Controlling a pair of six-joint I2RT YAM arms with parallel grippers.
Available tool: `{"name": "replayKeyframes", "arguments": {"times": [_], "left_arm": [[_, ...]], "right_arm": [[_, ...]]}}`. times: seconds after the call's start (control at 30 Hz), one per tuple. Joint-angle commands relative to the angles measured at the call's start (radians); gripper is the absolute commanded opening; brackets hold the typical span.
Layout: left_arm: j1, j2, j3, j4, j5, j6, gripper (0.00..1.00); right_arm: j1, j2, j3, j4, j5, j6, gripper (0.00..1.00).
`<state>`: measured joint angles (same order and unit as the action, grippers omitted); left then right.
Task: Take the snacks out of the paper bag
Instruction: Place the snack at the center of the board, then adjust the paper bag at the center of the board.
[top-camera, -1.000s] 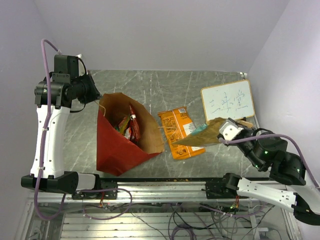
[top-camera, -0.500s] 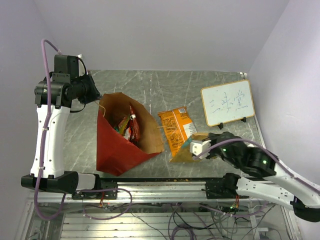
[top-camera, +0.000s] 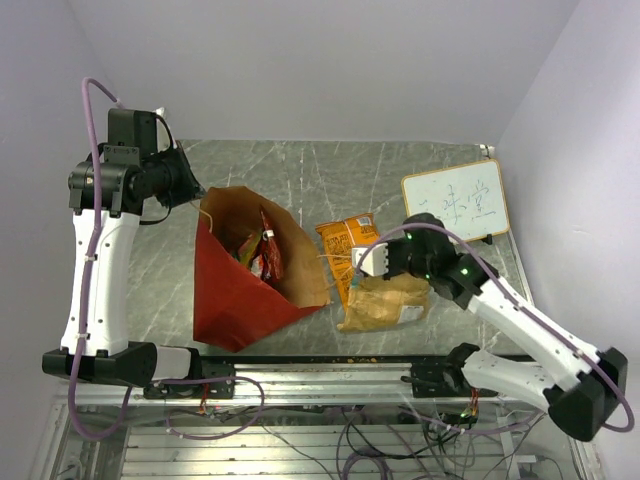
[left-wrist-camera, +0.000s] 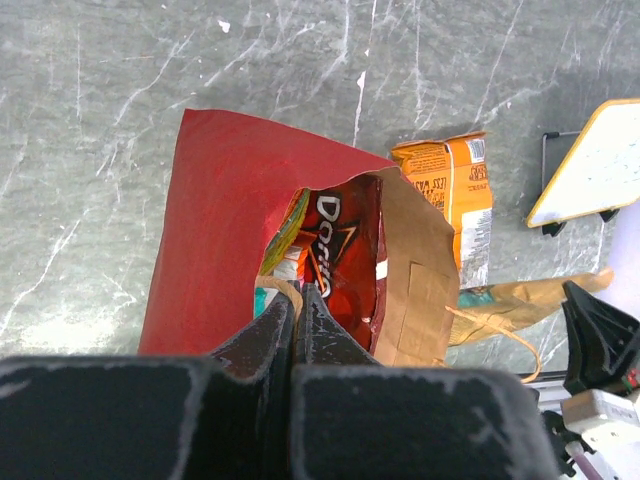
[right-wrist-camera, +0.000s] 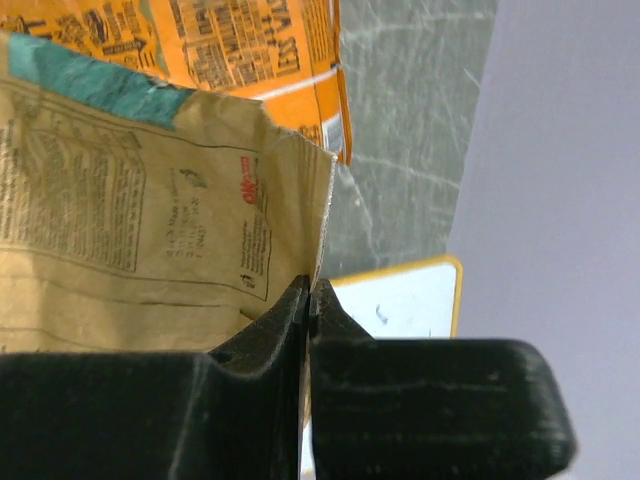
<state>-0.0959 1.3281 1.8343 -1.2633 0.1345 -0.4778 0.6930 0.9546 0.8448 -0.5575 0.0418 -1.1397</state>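
Note:
The red paper bag (top-camera: 235, 290) stands open on the table with several snacks (top-camera: 260, 248) inside. My left gripper (top-camera: 197, 196) is shut on its twine handle (left-wrist-camera: 272, 285) at the far-left rim. In the left wrist view a red Doritos packet (left-wrist-camera: 340, 250) shows in the bag's mouth (left-wrist-camera: 410, 260). An orange packet (top-camera: 348, 242) lies right of the bag. My right gripper (top-camera: 392, 274) is shut on the edge of a brown packet (top-camera: 385, 303) that is held up above the table, overlapping the orange packet's near end. The right wrist view shows the brown packet (right-wrist-camera: 130, 230) and the orange packet (right-wrist-camera: 220, 50).
A white framed whiteboard (top-camera: 455, 205) stands at the back right, close behind my right arm; it also shows in the right wrist view (right-wrist-camera: 400, 300). The table's front edge (top-camera: 330, 350) runs just below the bag and the brown packet.
My right arm has swung left and away from the near-right corner with the brown packet, which now hangs above the table by the orange packet. The left arm and the bag have not moved.

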Motion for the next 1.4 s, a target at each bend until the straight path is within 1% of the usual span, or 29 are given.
{"name": "replayKeyframes", "arguments": {"times": [0.0,0.13,0.23,0.37,0.47,0.63,0.67,0.7,0.77,0.8,0.83,0.9,0.97,1.07,1.13,1.17,1.27,1.37], "left_arm": [[-0.007,-0.032,0.016,0.035,0.006,0.011,0.07],[-0.007,-0.066,-0.021,0.041,0.012,-0.001,0.07],[-0.007,-0.098,-0.084,0.061,0.036,-0.027,0.07],[-0.007,-0.135,-0.141,0.082,0.064,-0.07,0.07],[-0.007,-0.148,-0.152,0.08,0.059,-0.08,0.07],[-0.007,-0.146,-0.151,0.079,0.066,-0.086,0.07],[-0.007,-0.146,-0.146,0.078,0.062,-0.089,0.07],[-0.007,-0.144,-0.141,0.078,0.057,-0.09,0.07],[-0.007,-0.145,-0.136,0.082,0.051,-0.092,0.07],[-0.007,-0.147,-0.136,0.088,0.049,-0.094,0.07],[-0.007,-0.148,-0.139,0.095,0.047,-0.096,0.07],[-0.007,-0.148,-0.15,0.113,0.051,-0.104,0.07],[-0.007,-0.143,-0.153,0.127,0.054,-0.113,0.07],[-0.007,-0.133,-0.148,0.145,0.04,-0.108,0.07],[-0.007,-0.122,-0.147,0.156,0.019,-0.095,0.07],[-0.006,-0.111,-0.14,0.152,0.011,-0.091,0.07],[-0.006,-0.053,-0.085,0.13,0.02,-0.07,0.07],[-0.005,-0.017,-0.032,0.128,0.027,-0.072,0.07]], "right_arm": [[-0.05,0.123,0.049,0.136,-0.222,-0.101,0.0],[-0.056,0.249,0.071,0.25,-0.278,-0.123,0.0],[-0.061,0.354,0.107,0.301,-0.267,-0.16,0.0],[-0.107,0.456,0.147,0.367,-0.316,-0.188,0.0],[-0.121,0.531,0.193,0.396,-0.334,-0.209,0.0],[-0.125,0.617,0.209,0.484,-0.328,-0.214,0.0],[-0.125,0.626,0.207,0.509,-0.323,-0.197,0.07],[-0.125,0.627,0.203,0.542,-0.319,-0.167,0.16],[-0.123,0.614,0.182,0.625,-0.275,-0.083,0.38],[-0.117,0.598,0.169,0.666,-0.235,-0.038,0.45],[-0.112,0.577,0.163,0.688,-0.197,0.024,0.49],[-0.11,0.531,0.169,0.661,-0.128,0.13,0.54],[-0.11,0.479,0.175,0.617,-0.041,0.241,0.64],[-0.112,0.403,0.202,0.505,0.082,0.456,0.66],[-0.112,0.366,0.218,0.439,0.114,0.612,0.7],[-0.112,0.348,0.231,0.418,0.108,0.706,0.73],[-0.113,0.303,0.3,0.311,0.053,1.013,0.75],[-0.109,0.255,0.342,0.255,-0.055,1.173,0.75]]}}
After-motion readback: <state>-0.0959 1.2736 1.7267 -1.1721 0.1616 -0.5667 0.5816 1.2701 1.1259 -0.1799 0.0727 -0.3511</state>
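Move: The right hand already holds the tan snack by its edge. The orange bag it goes to lies about level with the hand, some 7 cm left and 18 below. From that hand, the paper bag stands about 30 cm left, level ahead, 10 lower; the whiteboard is roughly 16 ahead, 16 right and 14 lower. From the left hand, the orange bag is some 37 cm right, 2 back, 33 below. Right hand lays the snack about 15 cm forward-left and lower, opens, then rises some 14 cm, rolling. ##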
